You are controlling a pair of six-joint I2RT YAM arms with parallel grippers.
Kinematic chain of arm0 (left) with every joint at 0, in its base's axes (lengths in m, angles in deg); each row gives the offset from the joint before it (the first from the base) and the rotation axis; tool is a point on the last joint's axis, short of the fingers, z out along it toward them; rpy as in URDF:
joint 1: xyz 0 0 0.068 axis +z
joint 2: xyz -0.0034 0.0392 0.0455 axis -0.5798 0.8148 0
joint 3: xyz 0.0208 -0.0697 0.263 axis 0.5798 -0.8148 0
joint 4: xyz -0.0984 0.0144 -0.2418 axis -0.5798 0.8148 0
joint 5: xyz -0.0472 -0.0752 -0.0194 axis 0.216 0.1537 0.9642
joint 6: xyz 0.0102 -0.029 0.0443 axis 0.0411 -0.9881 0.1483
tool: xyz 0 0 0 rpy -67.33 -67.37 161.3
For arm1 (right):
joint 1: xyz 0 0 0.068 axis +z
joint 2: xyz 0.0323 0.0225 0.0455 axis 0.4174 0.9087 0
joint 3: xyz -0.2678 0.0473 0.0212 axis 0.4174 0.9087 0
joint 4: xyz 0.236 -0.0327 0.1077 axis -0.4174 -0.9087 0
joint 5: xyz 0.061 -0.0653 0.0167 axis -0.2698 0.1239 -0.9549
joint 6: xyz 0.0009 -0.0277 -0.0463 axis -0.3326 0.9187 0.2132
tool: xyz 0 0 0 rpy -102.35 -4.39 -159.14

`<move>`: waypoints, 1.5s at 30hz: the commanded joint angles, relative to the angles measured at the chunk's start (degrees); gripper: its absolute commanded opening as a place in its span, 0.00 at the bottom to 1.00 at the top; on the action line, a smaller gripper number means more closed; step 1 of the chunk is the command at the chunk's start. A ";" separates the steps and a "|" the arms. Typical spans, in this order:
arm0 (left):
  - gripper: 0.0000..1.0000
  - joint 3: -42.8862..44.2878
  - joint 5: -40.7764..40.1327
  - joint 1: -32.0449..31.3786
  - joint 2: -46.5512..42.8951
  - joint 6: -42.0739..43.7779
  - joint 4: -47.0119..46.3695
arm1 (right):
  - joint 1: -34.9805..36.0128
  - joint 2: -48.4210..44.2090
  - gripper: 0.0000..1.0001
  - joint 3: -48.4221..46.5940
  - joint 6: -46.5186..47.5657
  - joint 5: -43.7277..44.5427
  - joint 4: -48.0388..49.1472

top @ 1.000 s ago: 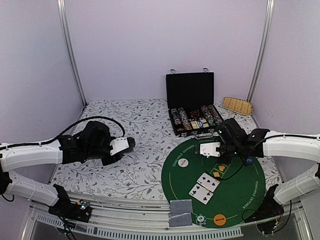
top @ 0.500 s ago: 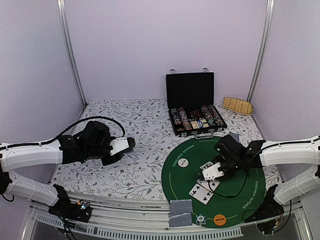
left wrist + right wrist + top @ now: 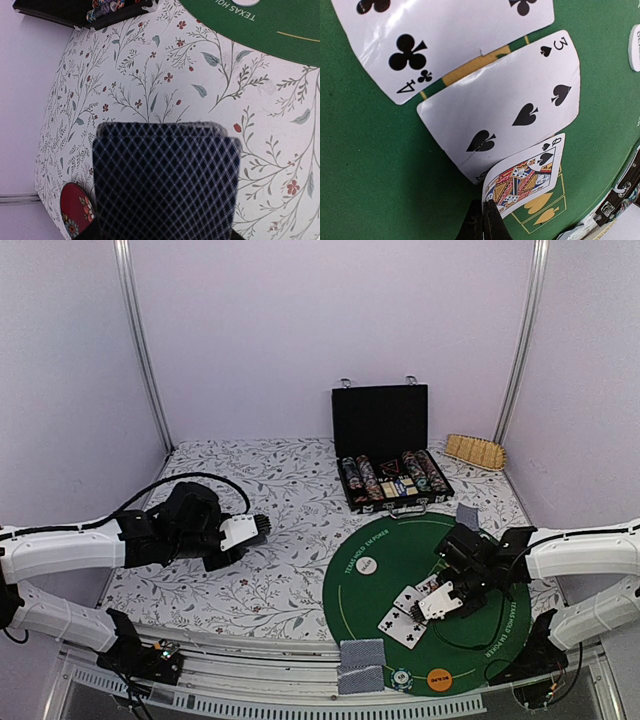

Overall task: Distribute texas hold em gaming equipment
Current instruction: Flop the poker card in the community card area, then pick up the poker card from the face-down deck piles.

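My right gripper point(image 3: 441, 602) is shut on a queen of spades point(image 3: 526, 176), pinched at its corner low over the green round mat point(image 3: 480, 640). The queen's edge overlaps the three of spades point(image 3: 506, 107), which lies face up beside the four of clubs point(image 3: 445, 35). My left gripper point(image 3: 246, 531) is shut on a deck of blue-grey patterned cards point(image 3: 165, 182) above the floral table; the deck hides its fingers. A white marker disc point(image 3: 367, 565), an orange disc point(image 3: 438, 677), a striped chip point(image 3: 402, 676) and face-down cards point(image 3: 361, 665) lie on or near the mat.
An open black case point(image 3: 381, 420) with rows of chips stands behind the mat. One face-down card point(image 3: 467, 516) lies at the mat's far right edge. A woven tan piece point(image 3: 475, 450) is at the back right. A red dish point(image 3: 75, 210) lies under my left wrist.
My right gripper has carried the queen from over the far part of the mat down and nearer, to beside the two face-up cards. The left arm has not moved.
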 commanded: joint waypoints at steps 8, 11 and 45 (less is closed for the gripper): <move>0.47 -0.35 0.70 -0.62 -0.20 0.19 -0.33 | 0.51 -0.71 0.03 2.06 11.15 3.95 6.41; 0.47 -0.38 0.73 -0.61 -0.36 0.21 -0.35 | 0.53 -0.15 0.02 1.67 14.18 3.83 7.21; 0.47 -0.12 0.97 -0.58 -0.74 0.24 -0.22 | -11.71 -1.34 0.70 -23.23 -55.94 -16.14 25.54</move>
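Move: The right hand, just above the mat, already pinches the near-right end of the face-up queen of spades, whose middle is about 3 cm ahead and 3 cm left of the fingers. The three of spades lies about 6 cm left and 1 cm back, the four of clubs 9 cm left and 6 cm back, and the dealer button some 17 cm left and 9 cm ahead. From the idle left hand, the queen is roughly 38 cm right, 8 cm back and 12 cm lower. Keeping its pinch on the queen's end, the right hand creeps about 1.5 cm forward close to the mat and turns some 15 degrees counter-clockwise to square the card beside the three of spades, then opens its fingers and lets go. Still opening, it pulls away fast, up about 18 cm with some 10 cm forward and 8 cm left towards the chip case, the wrist rolling so its left side lifts around 40 degrees. ##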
